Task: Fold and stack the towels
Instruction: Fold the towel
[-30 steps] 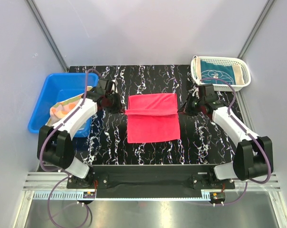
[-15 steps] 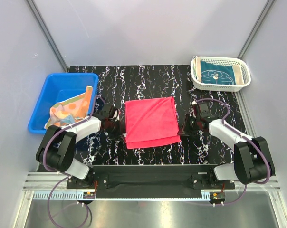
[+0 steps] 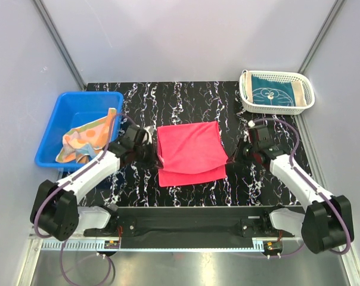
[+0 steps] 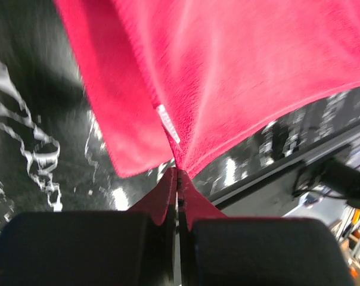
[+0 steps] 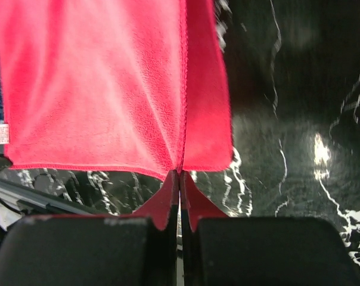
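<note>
The pink-red towel [image 3: 189, 149] lies in the middle of the black marbled table, its upper layer folded toward the near side with a strip of the lower layer showing beneath. My left gripper [image 3: 157, 159] is shut on its near left corner [image 4: 178, 170]. At the near right corner my right gripper [image 3: 229, 167] is shut on the cloth [image 5: 180, 170]. The towel [image 4: 239, 77] [image 5: 96, 89] stretches away from both sets of jaws. A teal towel [image 3: 274, 93] with a white face lies in the basket. An orange-peach towel [image 3: 87, 138] sits crumpled in the blue bin.
The blue bin [image 3: 61, 113] stands at the table's left edge. The white slatted basket [image 3: 307, 95] stands at the back right corner. A black rail [image 3: 186, 217] runs along the near edge between the arm bases. Grey walls enclose the sides and back.
Both grippers have drawn the towel's far edge over toward the near side, folding it in half. In the last half second they kept moving.
</note>
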Available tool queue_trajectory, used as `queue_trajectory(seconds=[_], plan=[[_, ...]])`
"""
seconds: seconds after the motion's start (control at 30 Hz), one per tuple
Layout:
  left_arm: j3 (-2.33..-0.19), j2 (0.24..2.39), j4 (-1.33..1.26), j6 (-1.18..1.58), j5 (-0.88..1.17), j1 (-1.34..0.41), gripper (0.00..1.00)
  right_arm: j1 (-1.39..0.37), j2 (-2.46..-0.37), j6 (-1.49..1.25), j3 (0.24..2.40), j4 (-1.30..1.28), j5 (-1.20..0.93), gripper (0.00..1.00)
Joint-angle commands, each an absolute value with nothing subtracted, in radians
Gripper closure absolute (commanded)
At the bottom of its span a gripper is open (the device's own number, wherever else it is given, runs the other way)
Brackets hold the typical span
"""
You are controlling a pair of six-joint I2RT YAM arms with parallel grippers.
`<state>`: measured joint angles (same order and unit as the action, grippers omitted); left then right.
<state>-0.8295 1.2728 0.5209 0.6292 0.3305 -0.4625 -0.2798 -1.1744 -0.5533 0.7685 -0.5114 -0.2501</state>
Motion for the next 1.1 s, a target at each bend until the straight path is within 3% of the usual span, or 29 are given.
queue_trajectory(seconds=[0.0, 0.27, 0.5, 0.63, 0.7, 0.73, 0.83, 0.9, 1.07], plan=[[-0.706, 1.299, 0.465, 0.673, 0.307, -0.483, 1.0, -0.293, -1.161, -0.609, 0.642, -0.486, -0.264, 1.0], [-0.595, 1.376, 0.365, 0.675, 0.293, -0.495, 1.0, -0.298, -1.21, -0.621, 0.538, -0.354, -0.262, 1.0], [-0.551, 1.318, 0.374, 0.675, 0.287, -0.495, 1.0, -0.304, -1.241, -0.647, 0.517, -0.339, -0.252, 1.0], [-0.525, 1.298, 0.377, 0.689, 0.29, -0.495, 1.0, -0.31, -1.232, -0.669, 0.511, -0.357, -0.256, 0.86], [-0.529, 1.292, 0.409, 0.69, 0.275, -0.497, 0.89, -0.311, -1.22, -0.683, 0.518, -0.379, -0.256, 0.77], [-0.543, 1.287, 0.425, 0.692, 0.258, -0.497, 0.71, -0.311, -1.206, -0.684, 0.528, -0.414, -0.25, 0.75], [-0.625, 1.267, 0.498, 0.693, 0.212, -0.495, 0.55, -0.311, -1.174, -0.669, 0.593, -0.495, -0.206, 0.63], [-0.698, 1.276, 0.551, 0.666, 0.172, -0.492, 0.54, -0.311, -1.169, -0.649, 0.652, -0.497, -0.187, 0.58], [-0.982, 1.45, 0.588, 0.575, 0.084, -0.382, 0.53, -0.31, -1.336, -0.494, 0.858, -0.388, -0.186, 0.57]])
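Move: Each hand holds a corner of the towel's raised upper layer. The left hand's goal, the lower layer's near-left corner, is about 4 cm back, 1 cm left and 9 cm down; the table's near edge is some 12 cm straight back, 10 cm down. The right hand's, the near-right corner, is 3 cm straight back and 8 cm down. The blue bin stands roughly 30 cm left and 14 cm ahead of the left hand, the white basket 20 cm right and 32 cm ahead of the right, both about 6 cm lower. Keeping their pinch on the two corners, both hands lower the towel's raised layer and draw it back towards the table's near edge, about 9 cm down and 6 cm back on the left and slightly less on the right, the fingers tipping some 10 to 15 degrees back towards the base. They stay low there while the fingers open to nearly half and let go of both corners, then rise 4 to 5 cm and swing forward about as far, open, clear of the cloth. ##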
